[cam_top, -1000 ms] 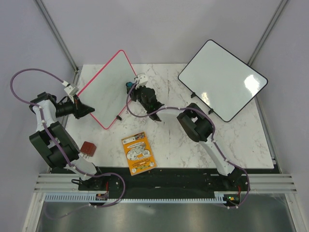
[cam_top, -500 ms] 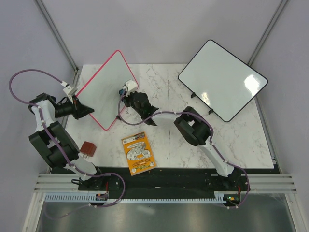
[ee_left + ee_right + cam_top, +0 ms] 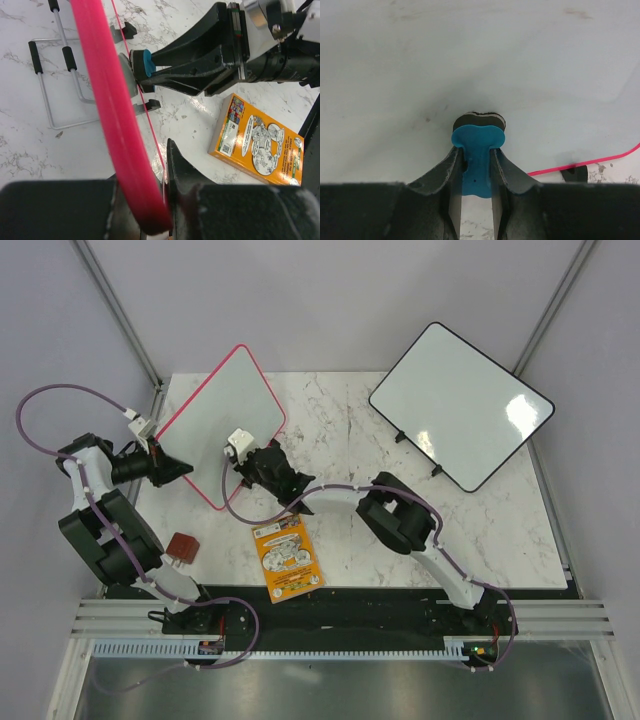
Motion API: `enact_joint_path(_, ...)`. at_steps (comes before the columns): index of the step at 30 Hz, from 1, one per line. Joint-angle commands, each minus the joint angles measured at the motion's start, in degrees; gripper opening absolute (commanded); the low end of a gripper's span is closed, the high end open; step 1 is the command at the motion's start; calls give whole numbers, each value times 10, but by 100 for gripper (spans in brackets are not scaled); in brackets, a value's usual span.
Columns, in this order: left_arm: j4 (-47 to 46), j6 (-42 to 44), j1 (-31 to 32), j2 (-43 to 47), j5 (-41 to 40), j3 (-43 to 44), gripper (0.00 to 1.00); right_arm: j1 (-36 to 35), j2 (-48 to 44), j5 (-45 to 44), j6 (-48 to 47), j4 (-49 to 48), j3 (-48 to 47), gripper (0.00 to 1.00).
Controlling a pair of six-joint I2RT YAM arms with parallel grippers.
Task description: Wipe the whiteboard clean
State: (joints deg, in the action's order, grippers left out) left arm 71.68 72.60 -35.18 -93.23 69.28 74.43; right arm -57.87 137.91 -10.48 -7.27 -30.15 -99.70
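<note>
The pink-framed whiteboard (image 3: 220,420) stands tilted at the table's back left. My left gripper (image 3: 183,470) is shut on its lower left edge. In the left wrist view the pink frame (image 3: 107,110) runs between my left gripper's (image 3: 162,192) jaws. My right gripper (image 3: 258,462) is shut on a blue eraser (image 3: 477,150) and presses its dark pad against the white surface (image 3: 470,55) near the board's lower right edge. The eraser (image 3: 145,62) and the right gripper (image 3: 155,75) also show in the left wrist view. No writing shows on the board.
A larger black-framed whiteboard (image 3: 460,405) stands at the back right. An orange box (image 3: 288,557) lies near the front middle, and a small red-brown block (image 3: 183,545) lies front left. A wire stand (image 3: 55,85) sits behind the pink board.
My right gripper has slid the eraser from the board's right corner leftward and toward me along the lower edge. The left gripper has kept its hold; the board shifted slightly.
</note>
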Motion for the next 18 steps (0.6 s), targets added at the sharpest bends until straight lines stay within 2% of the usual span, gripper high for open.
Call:
enact_joint_path(1,80,37,35,-5,24,2,2,-76,15,171,-27,74,-17,0)
enact_joint_path(7,81,39,35,-5,22,-3,2,-91,10,167,-50,70,-12,0)
enact_joint_path(11,80,40,35,-3,19,-3,2,-88,11,114,-42,57,-15,0)
enact_joint_path(15,81,40,35,-4,19,-3,2,-57,7,97,21,45,-24,0)
enact_joint_path(18,80,40,35,-4,18,-3,2,-4,-3,104,72,31,-18,0)
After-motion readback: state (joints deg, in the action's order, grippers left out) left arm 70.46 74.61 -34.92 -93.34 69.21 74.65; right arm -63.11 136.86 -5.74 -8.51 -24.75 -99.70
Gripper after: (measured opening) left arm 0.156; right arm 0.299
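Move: The right hand already has the eraser pinched against the whiteboard's face; the board's near corner, where the stroke heads, lies about 10 cm back, 4 cm left and some 6 cm below. The near black stand foot is roughly 5 cm back and 2 cm right, the orange box 23 cm back and 12 cm right, the brown block 20 cm back and 13 cm left, all three some 8 or 9 cm lower. From the left hand, gripping the board's left edge, that corner is about 9 cm back, 7 cm right and 13 cm below. The right arm keeps the eraser's dark felt on the whiteboard's face and wipes it back and to the left along the board towards the near corner, about 7.5 cm in all and sinking only slightly, slowing to a halt at the end of the stroke. On the way its wrist turns some 10 degrees counter-clockwise, the fingers keeping their grip on the eraser, while the left hand stays almost in place and goes on holding the board's left edge. ##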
